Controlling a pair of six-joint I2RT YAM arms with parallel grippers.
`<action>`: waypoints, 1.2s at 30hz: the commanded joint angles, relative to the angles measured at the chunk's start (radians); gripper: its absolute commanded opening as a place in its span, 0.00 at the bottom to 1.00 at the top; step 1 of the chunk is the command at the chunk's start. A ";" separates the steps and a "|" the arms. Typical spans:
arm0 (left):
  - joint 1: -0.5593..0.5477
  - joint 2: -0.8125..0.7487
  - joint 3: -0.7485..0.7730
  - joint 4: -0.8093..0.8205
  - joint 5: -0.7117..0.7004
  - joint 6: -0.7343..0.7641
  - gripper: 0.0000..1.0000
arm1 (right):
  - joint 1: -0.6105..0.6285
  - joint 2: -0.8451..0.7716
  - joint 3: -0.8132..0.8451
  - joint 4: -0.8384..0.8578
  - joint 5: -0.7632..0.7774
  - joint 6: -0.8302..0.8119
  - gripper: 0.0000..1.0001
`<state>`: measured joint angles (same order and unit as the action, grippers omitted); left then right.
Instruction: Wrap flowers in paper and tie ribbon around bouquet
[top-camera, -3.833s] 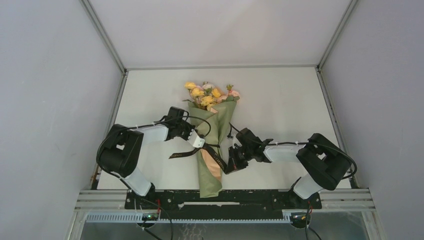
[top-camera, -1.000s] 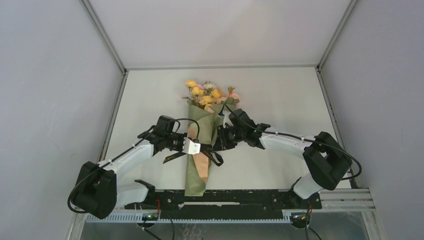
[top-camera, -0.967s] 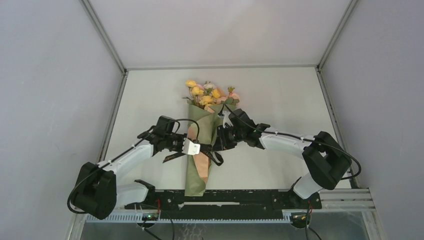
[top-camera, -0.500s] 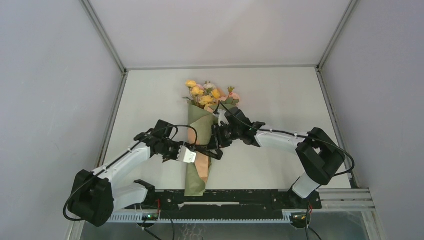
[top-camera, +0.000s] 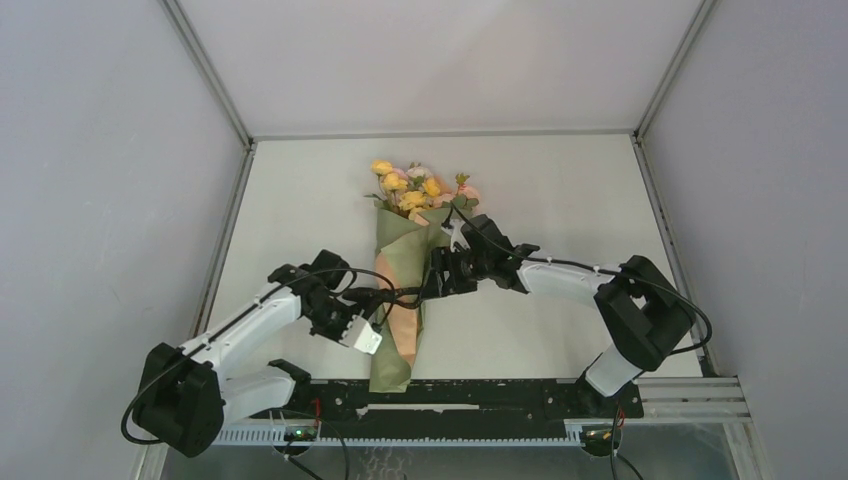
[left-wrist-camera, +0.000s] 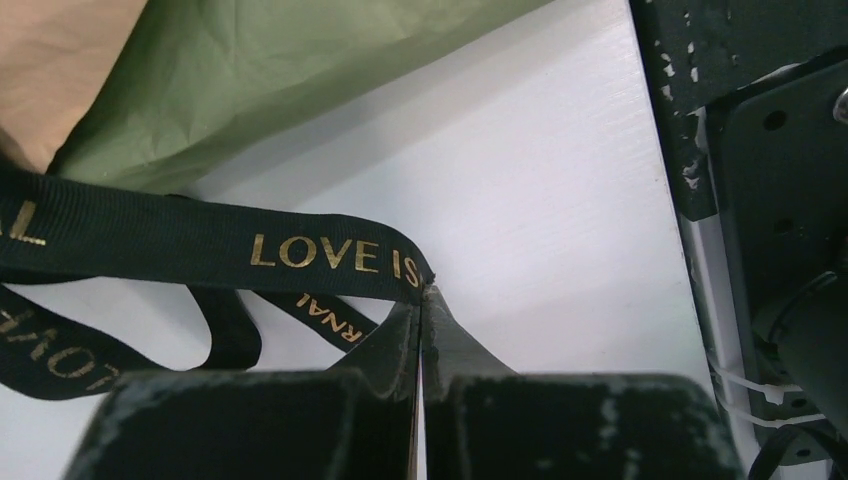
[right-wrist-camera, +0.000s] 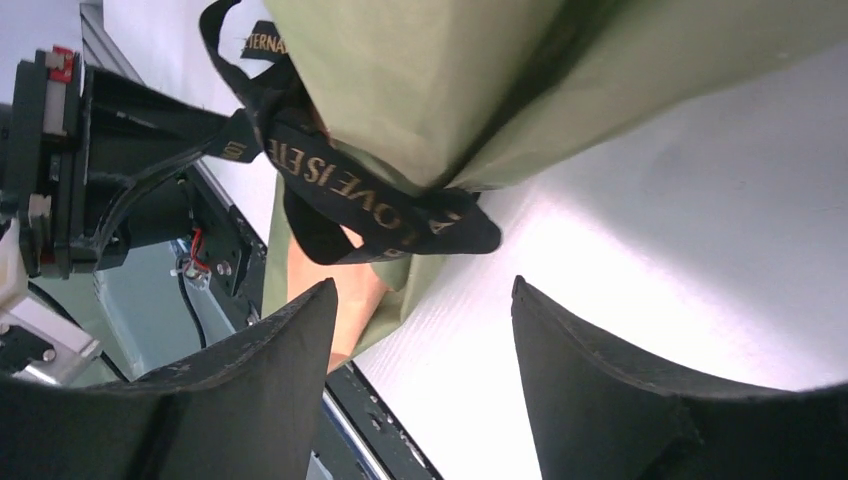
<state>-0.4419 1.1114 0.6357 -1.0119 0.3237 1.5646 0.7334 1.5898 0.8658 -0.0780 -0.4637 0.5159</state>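
Note:
The bouquet lies along the table: flowers (top-camera: 413, 190) at the far end, olive-green paper (top-camera: 398, 262) rolled into a cone with peach lining (top-camera: 405, 325) showing near the stem end. The black ribbon (top-camera: 398, 297), with gold lettering, crosses the cone's waist. My left gripper (top-camera: 380, 328) is at the cone's left near side, shut on the ribbon (left-wrist-camera: 300, 252) right at its end (left-wrist-camera: 425, 290), beside the paper (left-wrist-camera: 280, 80). My right gripper (top-camera: 437, 275) is at the cone's right side; it (right-wrist-camera: 422, 290) stands open and empty, just short of the ribbon (right-wrist-camera: 365, 195) looped around the paper (right-wrist-camera: 430, 90).
The black base rail (top-camera: 480, 392) runs along the near table edge, close below the cone's tip. It also appears as the rail (left-wrist-camera: 760, 90) to the right of my left fingers. Grey walls enclose the table on three sides.
The right gripper has opened and let go of the ribbon, staying by the cone. The left gripper has shut on the ribbon end and pulled it toward the near left.

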 joint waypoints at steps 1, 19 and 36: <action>-0.037 -0.018 -0.009 -0.019 0.012 0.013 0.00 | -0.014 0.016 -0.001 0.067 -0.016 0.005 0.74; -0.097 -0.013 -0.022 0.001 0.004 0.016 0.00 | -0.038 0.116 -0.001 0.274 -0.102 0.073 0.59; 0.106 0.075 0.216 0.167 0.046 -0.209 0.86 | -0.008 0.088 -0.001 0.207 -0.086 0.033 0.00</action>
<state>-0.3519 1.1416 0.8352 -1.0191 0.3244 1.4979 0.7155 1.7142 0.8623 0.1158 -0.5552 0.5713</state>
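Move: The crossed ribbon at the bouquet's waist lies close by the open right fingers: about 3 cm to their left, 1 cm ahead and 2 cm lower. The flower heads are roughly 18 cm ahead of that hand and 1 cm to its left, at about its height. From the left hand, which holds the ribbon's end, the crossing is some 14 cm to the right, 5 cm ahead and about level; the paper's lower end is about 10 cm back, 9 cm right and slightly lower. The ribbon's end, still pinched in the left fingers, is drawn about 1.5 cm back and a little down and held there, while the right hand slides some 2 cm forward and left, dips about 1 cm and shuts on the ribbon crossing at the bouquet's right edge. Only then do the left fingers open, let the end go and lift away, about 7 cm forward and 6 cm up. ##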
